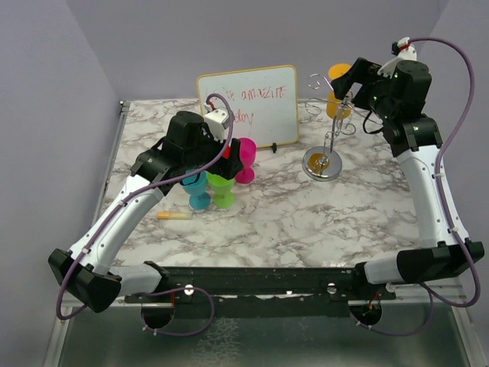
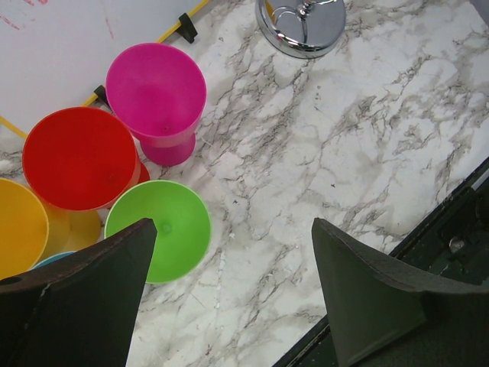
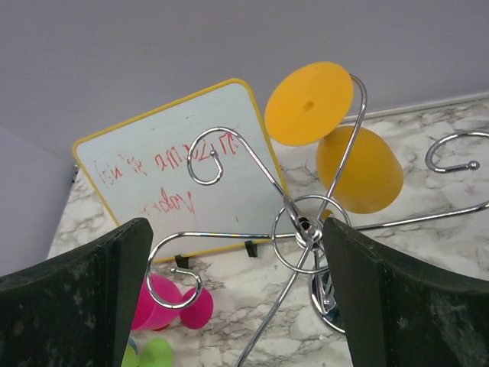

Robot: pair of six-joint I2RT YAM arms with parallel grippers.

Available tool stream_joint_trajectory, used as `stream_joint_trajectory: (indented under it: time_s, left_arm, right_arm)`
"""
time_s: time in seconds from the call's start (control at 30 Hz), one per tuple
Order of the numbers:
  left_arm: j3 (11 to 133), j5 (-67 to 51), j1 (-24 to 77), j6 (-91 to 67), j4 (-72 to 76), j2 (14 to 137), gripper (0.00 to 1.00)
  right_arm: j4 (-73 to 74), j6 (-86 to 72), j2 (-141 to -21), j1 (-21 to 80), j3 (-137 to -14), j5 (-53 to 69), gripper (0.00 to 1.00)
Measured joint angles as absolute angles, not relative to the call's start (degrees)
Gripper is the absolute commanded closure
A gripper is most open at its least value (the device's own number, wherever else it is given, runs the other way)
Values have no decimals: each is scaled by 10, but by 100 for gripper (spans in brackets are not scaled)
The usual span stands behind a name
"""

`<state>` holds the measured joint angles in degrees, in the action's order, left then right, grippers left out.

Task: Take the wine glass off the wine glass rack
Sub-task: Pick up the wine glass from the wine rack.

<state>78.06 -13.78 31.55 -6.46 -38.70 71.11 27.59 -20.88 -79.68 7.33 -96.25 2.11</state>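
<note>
An orange wine glass [image 3: 359, 170] hangs upside down by its round foot [image 3: 309, 103] from a curled arm of the silver wire wine glass rack [image 3: 306, 225]. The rack's shiny round base [image 1: 323, 163] stands on the marble table. My right gripper [image 3: 235, 229] is open above the rack's hub, beside the glass, and holds nothing. In the top view it hovers at the rack's top [image 1: 344, 79]. My left gripper [image 2: 233, 229] is open and empty above bare marble, next to a green cup [image 2: 164, 229].
Pink [image 2: 157, 92], red [image 2: 80, 157] and orange [image 2: 19, 225] cups stand clustered with the green one near a yellow-framed whiteboard [image 1: 248, 103]. A yellow marker [image 1: 174, 215] lies on the table in front of the cups. The rack's other curled arms [image 3: 172, 294] carry nothing.
</note>
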Motion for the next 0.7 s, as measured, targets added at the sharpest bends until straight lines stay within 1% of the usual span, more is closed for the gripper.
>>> stream_joint_trajectory:
  time_s: [0.03,0.13,0.3,0.43,0.5,0.57,0.7]
  left_arm:
    - [780,-138,316,-65,-387,709,14]
    - [771,-138,316,-67,-386,697,14]
    - [759,-137,316,-69,-387,682,13]
    - [759,-137,316,-69,-387,682,13]
    - [759,-137,316,-69,-387,682,13]
    - [759,-137,316,-70,-387,682,13]
    - [757,-137,316,-70,-387,682,13]
  right_arm:
    - [270,-212,-800,70,-962,30,5]
    - [255,-227,-813,46,-965,56,16]
    - [226,-258,-843,-4,-968,97,30]
    - [204,-282,-885,-34,-985,137,38]
    - [195,-289,-906,-37,-998,152,40]
    - [187,-296,-922,-37,-1004,165,46]
    - [177,-311,-939,-36,-1009,181,48]
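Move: The foot of the orange glass, the only one still hanging on the rack, lies about 11 cm ahead of the right gripper and some 4 cm to its right, nearly level with it. The rack's hub stands about 4 cm ahead, 3 cm right and 4 cm lower. A bare hook curls about 9 cm ahead, 2 cm left, slightly below. From the left gripper the foot is roughly 24 cm ahead, 27 cm right and 11 cm up. Reach the right gripper forward about 8 cm over the rack's hub towards the orange glass's foot, veering some 3 cm right at first and sinking nearly as much along the way. Roll the wrist about 13 degrees, left side up, and narrow the wide-open fingers to roughly half, so the gap lines up with the foot without gripping yet. ##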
